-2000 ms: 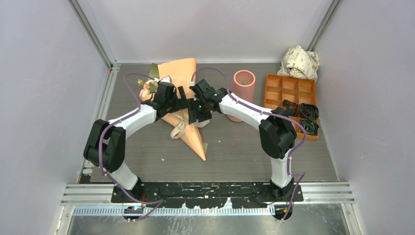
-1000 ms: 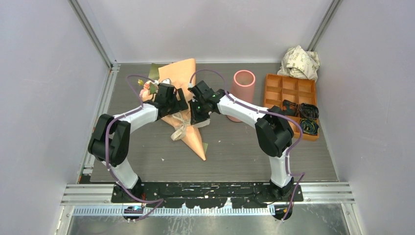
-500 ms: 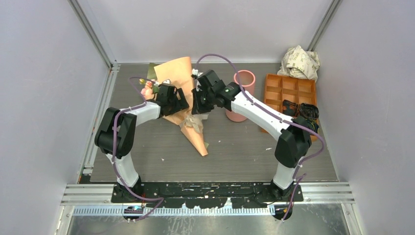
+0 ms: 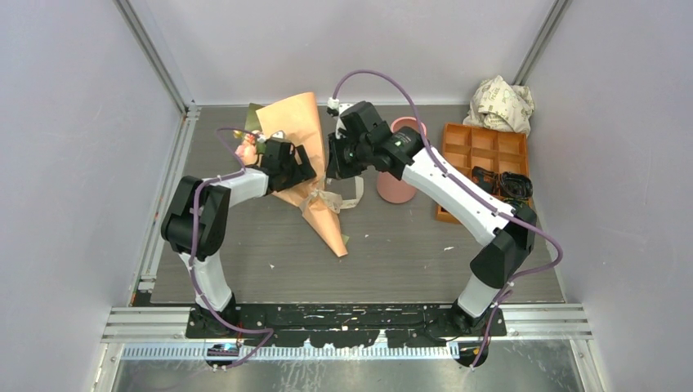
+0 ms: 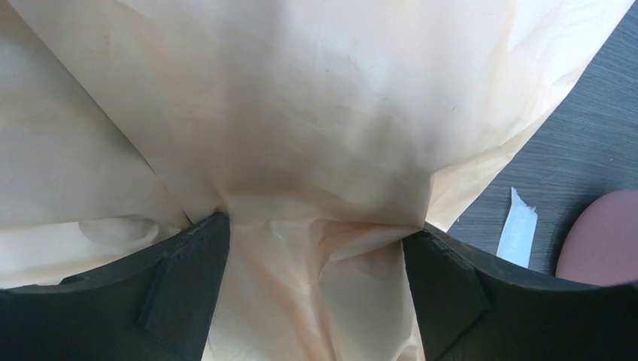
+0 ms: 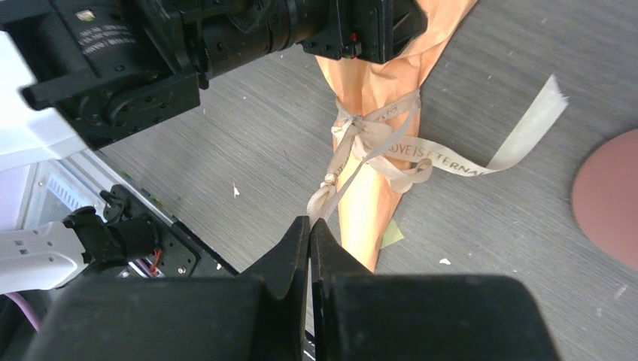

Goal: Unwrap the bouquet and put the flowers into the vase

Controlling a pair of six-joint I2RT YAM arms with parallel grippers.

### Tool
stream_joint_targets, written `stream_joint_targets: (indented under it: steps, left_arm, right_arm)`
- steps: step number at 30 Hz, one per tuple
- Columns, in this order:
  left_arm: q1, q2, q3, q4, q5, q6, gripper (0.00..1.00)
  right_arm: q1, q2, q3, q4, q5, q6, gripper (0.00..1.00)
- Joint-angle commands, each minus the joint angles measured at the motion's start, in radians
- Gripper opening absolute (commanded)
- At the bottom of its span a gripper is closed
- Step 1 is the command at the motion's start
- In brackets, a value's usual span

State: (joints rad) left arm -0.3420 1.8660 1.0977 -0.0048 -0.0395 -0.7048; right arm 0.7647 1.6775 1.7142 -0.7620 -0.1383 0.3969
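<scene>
The bouquet [image 4: 296, 131] lies on the table as a peach paper cone, tip [image 4: 333, 237] toward me. Pink flowers [image 4: 244, 152] peek out at its far-left mouth. My left gripper [image 4: 301, 168] straddles the cone's middle, its jaws wide and pressing the paper [image 5: 301, 113] from both sides [image 5: 316, 248]. A beige ribbon [image 6: 399, 147] wraps the cone [image 6: 369, 203], and one tail lies loose to the right. My right gripper [image 6: 310, 222] is raised above the cone [image 4: 335, 167], shut on the ribbon's knotted end. The salmon-pink vase [image 4: 395, 188] stands upright just right of it, partly behind the right arm.
An orange compartment tray [image 4: 482, 147] holding black cables [image 4: 511, 192] sits at the right. Crumpled white printed paper [image 4: 500, 102] lies in the back right corner. A small green scrap [image 6: 391, 237] rests beside the cone tip. Enclosure walls close in on three sides.
My right gripper rose and moved back with the ribbon end, loosening the bow; one tail now trails right. The cone's tip barely moved. The left gripper stayed on the cone.
</scene>
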Motion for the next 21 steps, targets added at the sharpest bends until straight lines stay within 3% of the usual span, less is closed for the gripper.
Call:
stream_joint_targets:
  steps: [1, 5, 12, 16, 21]
  left_arm:
    - [0.018, 0.071, -0.010, -0.043, -0.001, -0.001, 0.84]
    - [0.021, 0.082, -0.008, -0.042, 0.004, -0.001, 0.84]
    - [0.023, 0.091, -0.004, -0.048, 0.019, 0.001, 0.84]
    - [0.023, 0.058, -0.008, -0.064, 0.032, 0.005, 0.83]
    - [0.023, -0.051, -0.009, -0.133, 0.011, 0.021, 0.83]
  right_arm:
    - [0.005, -0.089, 0.173, -0.054, 0.092, -0.077, 0.08]
    - [0.005, -0.138, 0.272, -0.095, 0.202, -0.125, 0.10]
    - [0.004, -0.243, 0.241, -0.050, 0.280, -0.148, 0.19]
    - [0.005, -0.234, 0.202, -0.052, 0.340, -0.150, 0.35]
    - [0.004, -0.139, 0.163, -0.120, 0.345, -0.132, 0.44]
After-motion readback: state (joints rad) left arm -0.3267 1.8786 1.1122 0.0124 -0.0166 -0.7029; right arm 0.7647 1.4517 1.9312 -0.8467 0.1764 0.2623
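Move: The ribbon knot lies about 7 cm ahead of the right gripper, 5 cm to its left and some 21 cm below; the fingers still hold one raised strand of it. From that gripper, the vase stands about 9 cm ahead, 15 cm right and 10 cm lower, and the wrap's narrow tip is 9 cm back and 2 cm left, 22 cm down. The knot is about 7 cm back and 6 cm right of the left gripper; the flowers are 8 cm ahead and 10 cm left of it. Draw the right gripper up about 18 cm and some 8 cm to the right, away from the knot, pulling the pinched strand and tilting the fingertips up roughly 25 degrees; open the fingers partway in the later part to let the ribbon go, and sink slightly at the end. Keep the left gripper's spread fingertips on the paper, creeping about 1 cm forward. ##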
